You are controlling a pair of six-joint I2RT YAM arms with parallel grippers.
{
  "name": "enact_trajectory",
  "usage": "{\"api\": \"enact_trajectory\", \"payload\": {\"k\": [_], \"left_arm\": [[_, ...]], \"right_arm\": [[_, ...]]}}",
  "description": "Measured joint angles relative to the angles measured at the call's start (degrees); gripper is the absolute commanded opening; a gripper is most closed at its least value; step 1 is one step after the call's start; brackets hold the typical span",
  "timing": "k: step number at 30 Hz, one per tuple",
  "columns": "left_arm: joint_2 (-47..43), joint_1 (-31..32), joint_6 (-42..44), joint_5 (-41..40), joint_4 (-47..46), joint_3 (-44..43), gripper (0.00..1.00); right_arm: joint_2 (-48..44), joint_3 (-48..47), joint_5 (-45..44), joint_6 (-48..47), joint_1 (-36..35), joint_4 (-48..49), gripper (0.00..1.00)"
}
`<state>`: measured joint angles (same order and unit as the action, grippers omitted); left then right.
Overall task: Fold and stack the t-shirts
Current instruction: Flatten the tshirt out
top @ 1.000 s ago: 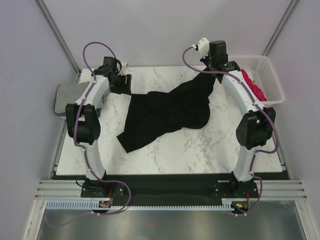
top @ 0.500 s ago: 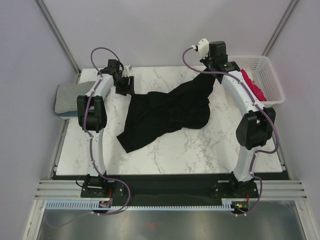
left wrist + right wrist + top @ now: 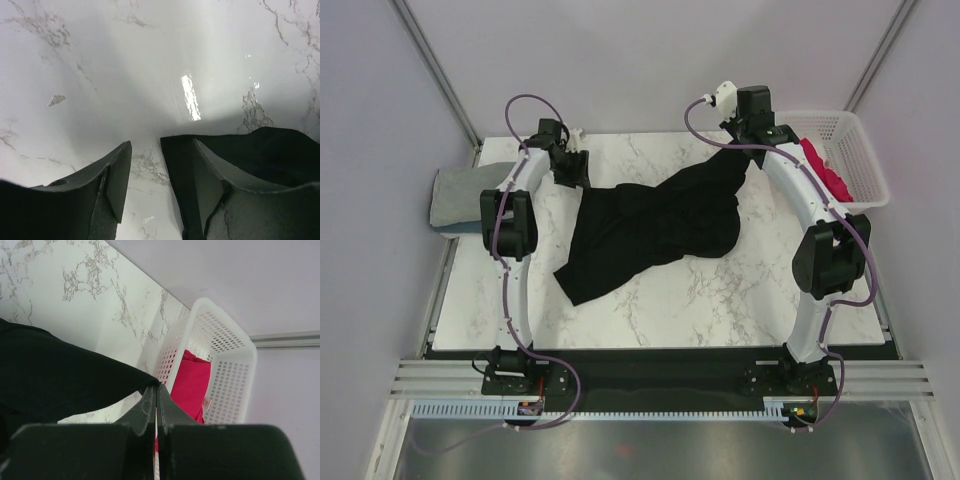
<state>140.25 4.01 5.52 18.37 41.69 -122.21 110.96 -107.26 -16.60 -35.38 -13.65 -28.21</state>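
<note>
A large black t-shirt [image 3: 650, 225] lies crumpled across the middle of the marble table. My right gripper [image 3: 740, 148] is shut on its far right corner [image 3: 100, 380] and holds it lifted. My left gripper [image 3: 575, 170] is open at the shirt's far left corner; in the left wrist view the black cloth edge [image 3: 180, 165] lies by the right finger with bare marble in the gap. A crimson-pink t-shirt [image 3: 827, 170] lies in the white basket and also shows in the right wrist view [image 3: 192, 380]. Grey and blue folded shirts [image 3: 455, 200] sit at the left table edge.
The white lattice basket [image 3: 855, 150] stands at the table's far right corner, close to my right arm. The purple walls enclose the table at the back and sides. The table's front half shows bare marble [image 3: 720, 300].
My left arm has come down at the black shirt's far left corner. My right gripper and the shirt have not moved.
</note>
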Motion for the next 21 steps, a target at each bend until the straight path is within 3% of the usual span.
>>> {"api": "enact_trajectory", "payload": {"k": [10,14,17,21], "left_arm": [[1.2,0.8,0.9,0.3,-0.3,-0.6,0.35],[1.5,0.9,1.1,0.3,-0.4,-0.8,0.21],[1.6,1.0,1.4,0.9,-0.5,-0.8,0.02],[1.6,1.2,1.5,1.3,-0.5,-0.8,0.02]], "right_arm": [[0.0,0.0,-0.2,-0.2,0.0,0.1,0.0],[0.0,0.0,-0.3,-0.3,0.0,0.1,0.0],[0.0,0.0,-0.3,-0.4,0.0,0.1,0.0],[0.0,0.0,-0.4,-0.4,0.0,0.1,0.0]]}}
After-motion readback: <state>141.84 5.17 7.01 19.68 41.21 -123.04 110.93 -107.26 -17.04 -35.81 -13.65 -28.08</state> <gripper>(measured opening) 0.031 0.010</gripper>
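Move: The black t-shirt's far-left corner lies almost between the left hand's open fingers, about 1 cm to the right and 1 cm below, level with them going forward. From that hand, the shirt's near-left end is some 23 cm straight back, and the grey pile about 27 cm left and 3 cm back. From the raised right hand, the far-left corner is roughly 31 cm left, 5 cm back and 22 cm down. The black shirt's far-left corner is pinched as the left fingers close from over half open to nearly shut, the hand easing about 1.5 cm to the right and sinking nearly 1 cm onto the corner. The right hand stays in place, still holding the shirt's far-right part up off the table. ##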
